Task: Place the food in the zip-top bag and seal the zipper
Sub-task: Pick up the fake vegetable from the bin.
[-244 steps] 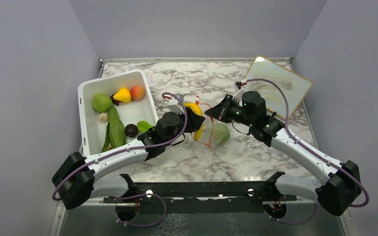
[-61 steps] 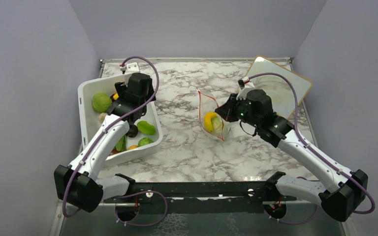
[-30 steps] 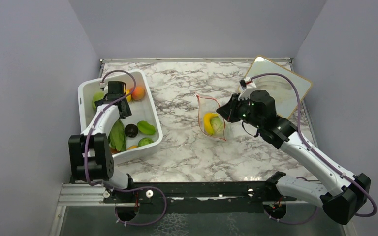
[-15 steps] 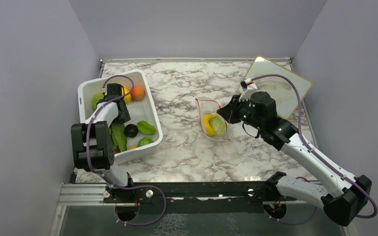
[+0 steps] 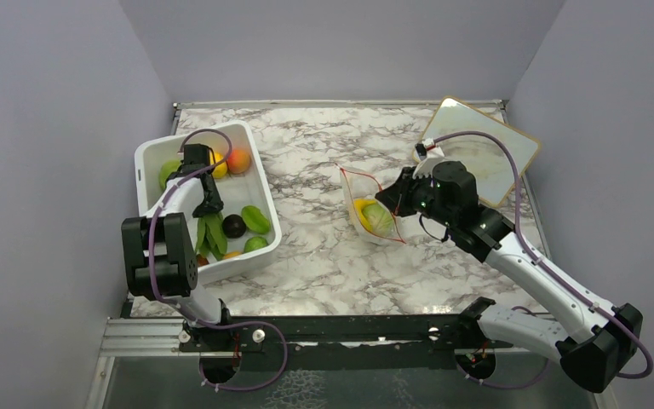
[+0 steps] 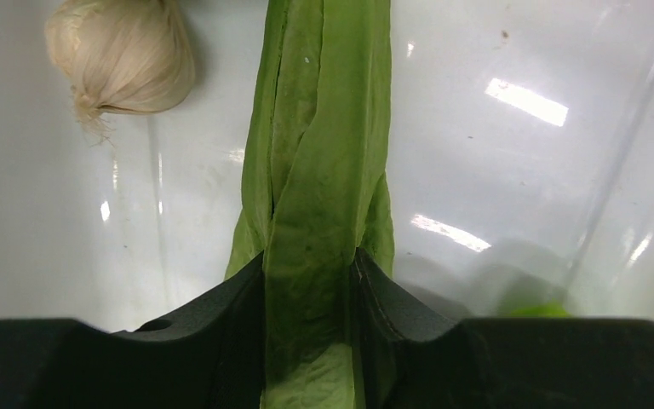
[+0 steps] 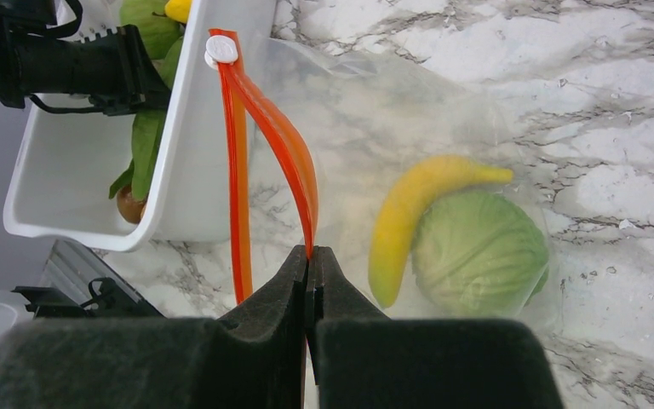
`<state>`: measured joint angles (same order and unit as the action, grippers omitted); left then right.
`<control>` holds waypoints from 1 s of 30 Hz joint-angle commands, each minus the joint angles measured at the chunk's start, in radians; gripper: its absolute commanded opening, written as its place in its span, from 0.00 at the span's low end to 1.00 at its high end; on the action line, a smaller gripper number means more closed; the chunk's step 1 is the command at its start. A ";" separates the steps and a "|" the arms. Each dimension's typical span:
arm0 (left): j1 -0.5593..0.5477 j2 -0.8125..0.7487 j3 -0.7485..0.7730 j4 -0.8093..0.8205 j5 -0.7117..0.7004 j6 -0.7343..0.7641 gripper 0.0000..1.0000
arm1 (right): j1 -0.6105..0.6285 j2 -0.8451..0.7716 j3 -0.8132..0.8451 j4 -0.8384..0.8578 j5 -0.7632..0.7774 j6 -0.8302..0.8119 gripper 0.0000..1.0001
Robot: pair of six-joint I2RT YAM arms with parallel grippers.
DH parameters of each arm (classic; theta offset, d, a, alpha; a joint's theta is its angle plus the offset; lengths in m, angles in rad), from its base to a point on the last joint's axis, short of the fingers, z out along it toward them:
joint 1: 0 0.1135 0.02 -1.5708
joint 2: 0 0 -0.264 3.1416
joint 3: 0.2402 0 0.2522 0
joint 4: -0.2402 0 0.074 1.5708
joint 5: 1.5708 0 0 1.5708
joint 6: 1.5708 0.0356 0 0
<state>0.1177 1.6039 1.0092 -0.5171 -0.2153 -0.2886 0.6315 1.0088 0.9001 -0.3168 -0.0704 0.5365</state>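
In the white tub (image 5: 261, 177) my left gripper (image 5: 207, 207) is shut on a long green leafy vegetable (image 5: 211, 233). The left wrist view shows the leaf (image 6: 324, 153) pressed between both fingers of that gripper (image 6: 311, 273), and a beige garlic bulb (image 6: 123, 55) beside it. My right gripper (image 5: 389, 200) is shut on the red-orange zipper (image 7: 277, 136) and holds the mouth of the clear zip-top bag (image 5: 375, 230) open. A yellow banana (image 7: 409, 213) and a green cabbage (image 7: 477, 251) lie inside the bag.
More food lies in the tub: a green ball (image 5: 169, 170), a yellow piece (image 5: 217, 164), an orange peach (image 5: 238, 160), a dark brown avocado (image 5: 234, 226) and green pieces (image 5: 255, 219). A framed board (image 5: 481, 149) leans at the back right.
The left gripper's fingers have closed onto the green leaf in the tub, and the leaf has shifted a little. The right gripper has moved the bag slightly sideways while still gripping the zipper.
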 commanded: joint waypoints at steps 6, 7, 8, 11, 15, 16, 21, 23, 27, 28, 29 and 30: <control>0.001 -0.142 -0.053 0.018 0.150 -0.081 0.30 | 0.003 -0.016 -0.011 0.028 -0.031 0.008 0.01; 0.001 -0.157 -0.059 0.017 0.151 -0.082 0.30 | 0.003 -0.013 -0.013 0.032 -0.036 0.012 0.01; 0.001 -0.174 -0.066 0.016 0.151 -0.083 0.30 | 0.004 -0.010 -0.014 0.035 -0.043 0.014 0.01; 0.001 -0.220 -0.082 0.015 0.156 -0.084 0.29 | 0.004 -0.001 -0.019 0.044 -0.064 0.027 0.01; 0.001 -0.295 -0.092 0.015 0.165 -0.090 0.29 | 0.003 0.008 -0.023 0.056 -0.080 0.043 0.01; 0.001 -0.314 -0.092 0.016 0.167 -0.094 0.28 | 0.003 0.010 -0.019 0.057 -0.081 0.045 0.01; 0.002 -0.406 -0.076 0.017 0.176 -0.115 0.27 | 0.003 0.014 -0.003 0.059 -0.075 0.067 0.01; 0.001 -0.440 -0.067 0.016 0.183 -0.121 0.27 | 0.004 0.014 0.002 0.061 -0.067 0.075 0.01; 0.002 -0.499 -0.050 0.016 0.214 -0.128 0.27 | 0.003 0.022 0.004 0.062 -0.062 0.091 0.01; 0.003 -0.511 -0.048 0.016 0.223 -0.132 0.27 | 0.003 0.024 0.003 0.062 -0.062 0.094 0.01; 0.002 -0.522 -0.046 0.016 0.236 -0.133 0.27 | 0.004 0.025 0.004 0.062 -0.061 0.094 0.01; 0.002 -0.534 -0.044 0.016 0.249 -0.133 0.27 | 0.004 0.029 0.004 0.061 -0.059 0.094 0.01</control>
<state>0.1177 1.1244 0.9230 -0.5110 -0.0341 -0.4026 0.6315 1.0264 0.8841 -0.2890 -0.1253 0.6106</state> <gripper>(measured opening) 0.320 0.014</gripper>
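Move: The green leafy vegetable is already between my left fingers, low in the bin. The open mouth of the bag, where it is to go, is about 39 cm to my right, 3 cm back and some 10 cm up. The avocado lies 6 cm right and 3 cm back, the green pepper 12 cm right and 2 cm back, the garlic 8 cm left and 5 cm ahead, all about level. From my right hand the leafy vegetable is some 43 cm left, 7 cm ahead and 18 cm below. I keep the leafy vegetable pinched in my left fingers and lift it off the bin floor by about 12 cm, slowly at first and then faster. I also carry it roughly 4 cm left, away from the bag, while my wrist tips the fingers up and forward by some 25 degrees. My right hand stays almost in place, still pinching the bag's rim. ##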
